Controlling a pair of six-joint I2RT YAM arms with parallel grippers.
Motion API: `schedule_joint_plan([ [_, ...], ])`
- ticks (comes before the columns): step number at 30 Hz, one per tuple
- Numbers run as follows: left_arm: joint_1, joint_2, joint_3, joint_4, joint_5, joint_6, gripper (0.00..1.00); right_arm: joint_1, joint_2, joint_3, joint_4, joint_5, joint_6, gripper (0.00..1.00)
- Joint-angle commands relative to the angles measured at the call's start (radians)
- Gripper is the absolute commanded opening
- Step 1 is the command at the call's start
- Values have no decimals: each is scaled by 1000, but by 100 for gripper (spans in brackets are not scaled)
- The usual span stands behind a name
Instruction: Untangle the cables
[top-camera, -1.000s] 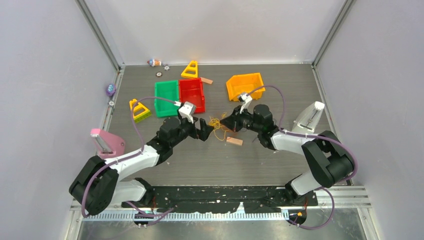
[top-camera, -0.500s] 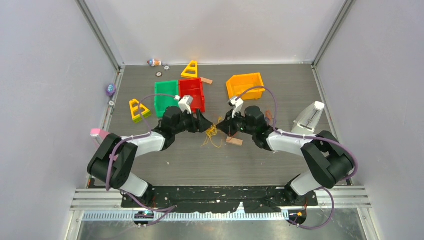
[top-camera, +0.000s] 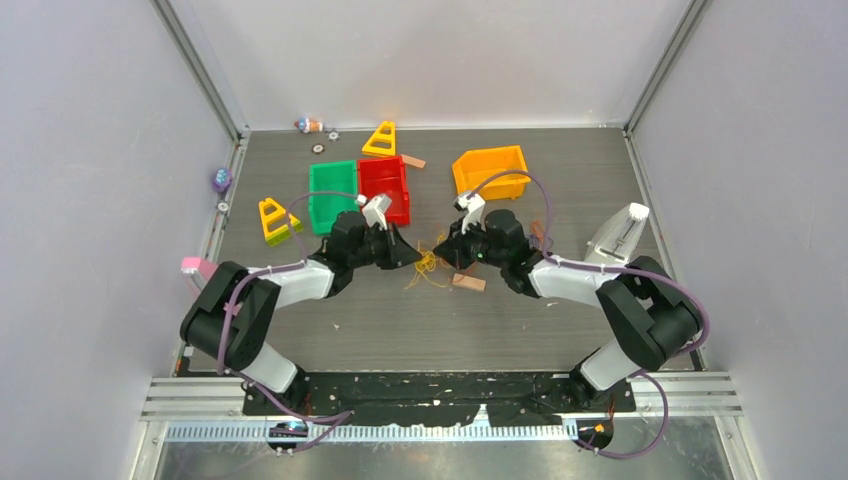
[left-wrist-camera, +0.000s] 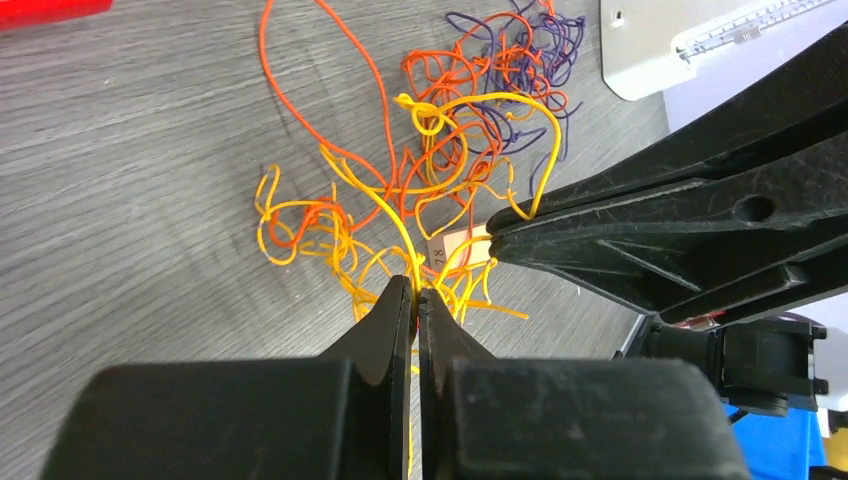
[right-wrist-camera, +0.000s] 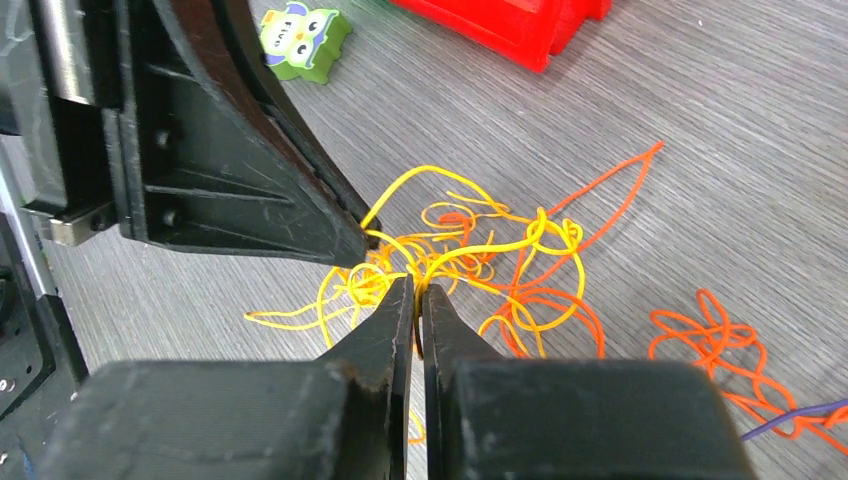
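Note:
The cables (top-camera: 428, 265) lie as a small orange and yellow tangle mid-table, between both grippers. In the left wrist view my left gripper (left-wrist-camera: 415, 290) is shut on a yellow cable (left-wrist-camera: 500, 96) at the tangle's near edge; orange loops (left-wrist-camera: 440, 70) and dark purple loops (left-wrist-camera: 555, 40) lie beyond. The right gripper (right-wrist-camera: 417, 285) is shut on another stretch of yellow cable (right-wrist-camera: 430, 170), with orange loops (right-wrist-camera: 545, 300) beside it. The two tips nearly face each other, left gripper (top-camera: 412, 258) and right gripper (top-camera: 440, 252).
Green bin (top-camera: 333, 192), red bin (top-camera: 383, 185) and orange bin (top-camera: 490, 170) stand behind the tangle. A wooden block (top-camera: 468, 283) lies just right of it. Yellow triangles (top-camera: 381, 140) (top-camera: 275, 218), a white device (top-camera: 620, 235) and an owl toy (right-wrist-camera: 305, 40) are around.
The left arm swung in toward the tangle and its gripper went from open to shut on a yellow cable. The right gripper shifted slightly left, still shut.

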Motion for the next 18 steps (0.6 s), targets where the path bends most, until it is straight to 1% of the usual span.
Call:
schedule_joint_plan([
  [1, 24, -99, -7, -34, -82, 50, 0, 9, -5, 44, -6, 70, 3, 5],
  [3, 44, -166, -53, -32, -157, 56, 0, 9, -5, 57, -38, 170, 17, 5],
  [4, 54, -199, -78, -31, -197, 57, 0, 8, -7, 67, -78, 248, 20, 5],
  [5, 62, -232, -99, -32, -237, 60, 0, 7, -11, 71, -112, 285, 27, 5],
  [6, 69, -262, -122, -30, -271, 63, 0, 6, -15, 75, -125, 358, 29, 5],
  [10, 74, -363, -185, -31, -415, 78, 0, 6, -38, 71, -170, 494, 49, 5],
  [15, 74, -485, -252, -38, -595, 75, 0, 1, -48, 93, -284, 729, 112, 5],
  [18, 74, -556, -288, -45, -694, 70, 0, -7, -52, 98, -326, 813, 157, 5],
])
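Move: The two closed grippers nearly meet, each already pinching the yellow cable. The yellow tangle's middle lies roughly 3 cm to the right of the left hand, 2 cm to the left of the right hand, 1 cm nearer the base and about 5 cm below both. From the right hand, the wooden block is some 7 cm right and 6 cm back, the purple-orange heap about 21 cm right and 4 cm ahead. The red tray sits 8 cm left and 15 cm ahead of the left hand. Keep both grippers shut on the yellow cable and draw them apart: sweep the left gripper about 11 cm left and lift it a little, away from the tangle, swinging it counter-clockwise. At the same time take the right gripper some 8 cm right and about half as far forward, sinking slightly, over towards the purple-orange heap, while turning it roughly 30 degrees clockwise. ##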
